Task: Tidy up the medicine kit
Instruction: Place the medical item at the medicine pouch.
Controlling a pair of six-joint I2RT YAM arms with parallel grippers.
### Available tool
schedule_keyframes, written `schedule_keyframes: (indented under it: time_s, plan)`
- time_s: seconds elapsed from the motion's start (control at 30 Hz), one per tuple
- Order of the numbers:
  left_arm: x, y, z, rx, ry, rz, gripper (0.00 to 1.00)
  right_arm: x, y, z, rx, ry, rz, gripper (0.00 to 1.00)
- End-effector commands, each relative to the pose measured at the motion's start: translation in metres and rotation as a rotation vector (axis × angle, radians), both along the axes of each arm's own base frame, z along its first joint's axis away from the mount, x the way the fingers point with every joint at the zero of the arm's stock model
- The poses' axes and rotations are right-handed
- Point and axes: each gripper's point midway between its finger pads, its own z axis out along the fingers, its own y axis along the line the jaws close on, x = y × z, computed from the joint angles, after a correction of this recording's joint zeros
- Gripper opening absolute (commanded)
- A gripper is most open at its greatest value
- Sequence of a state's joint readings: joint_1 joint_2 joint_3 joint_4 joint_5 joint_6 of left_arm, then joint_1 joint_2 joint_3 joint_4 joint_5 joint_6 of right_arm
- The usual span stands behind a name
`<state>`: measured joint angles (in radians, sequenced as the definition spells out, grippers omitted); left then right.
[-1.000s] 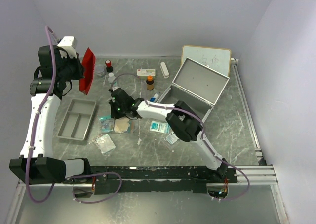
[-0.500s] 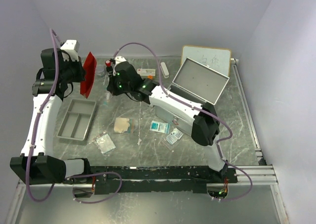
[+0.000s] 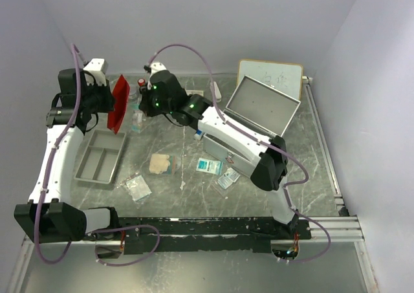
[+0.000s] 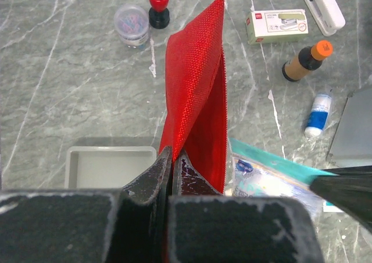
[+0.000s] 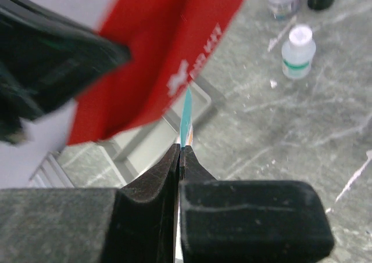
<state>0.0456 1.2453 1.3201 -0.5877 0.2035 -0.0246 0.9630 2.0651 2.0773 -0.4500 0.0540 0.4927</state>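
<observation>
The medicine kit (image 3: 262, 105) is the silver case standing open at the back right, its lid raised. My left gripper (image 4: 172, 155) is shut on an edge of a red pouch (image 4: 195, 100) and holds it up over the table's left side (image 3: 118, 103). My right gripper (image 5: 180, 150) is shut on a thin teal-edged packet (image 5: 186, 118). It reaches across from the right (image 3: 143, 108), so the packet (image 4: 273, 176) sits right beside the pouch's open side. Whether the packet touches the pouch I cannot tell.
A grey divided tray (image 3: 100, 156) lies below the pouch. Small bottles, a clear jar (image 4: 132, 25), a red-capped stamp (image 4: 158, 4), a white box (image 4: 276, 26) and a brown bottle (image 4: 305, 62) stand at the back. Loose packets (image 3: 160, 163) lie mid-table. A whiteboard (image 3: 270, 73) leans behind the case.
My right arm lifted the packet from the middle of the table and swung it back and left to the pouch. The left arm shifted the pouch slightly right.
</observation>
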Motion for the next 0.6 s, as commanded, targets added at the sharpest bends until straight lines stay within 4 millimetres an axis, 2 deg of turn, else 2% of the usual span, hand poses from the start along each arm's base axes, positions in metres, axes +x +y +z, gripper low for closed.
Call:
schedule_keyframes:
  time_s: [0.0, 0.2, 0.57]
  plan:
    - [0.005, -0.005, 0.006, -0.011, -0.054, -0.043, 0.07, 0.007, -0.003, 0.048, 0.059, -0.068, -0.028, 0.0]
    - [0.009, -0.01, 0.003, -0.038, -0.06, -0.055, 0.07, 0.015, -0.002, 0.074, 0.117, -0.1, -0.049, 0.0]
    - [0.013, -0.022, -0.002, -0.104, -0.05, -0.069, 0.07, 0.025, 0.007, 0.092, 0.198, -0.115, -0.081, 0.0]
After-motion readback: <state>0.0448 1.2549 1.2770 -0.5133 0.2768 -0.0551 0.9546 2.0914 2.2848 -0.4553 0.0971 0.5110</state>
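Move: The red pouch, still held by the left gripper, has its middle about 9 cm left, 4 cm ahead and some 3 cm above the right hand, which already grips the teal-topped bag. About 22 cm below the right hand, the white bottle stands 9 cm ahead of that hand, and the red stamp 15 cm ahead and 2 cm left. From the left hand, the pouch's middle is 2 cm ahead, 2 cm right and 2 cm below. Lift the right gripper about 8 cm beside the red pouch, fast at first and then easing off while creeping slightly forward, fingers tipping up about 10 degrees and staying shut on the bag. Meanwhile keep the pouch pinched in the left gripper and ease it about 1.5 cm to the right, towards the bag. ##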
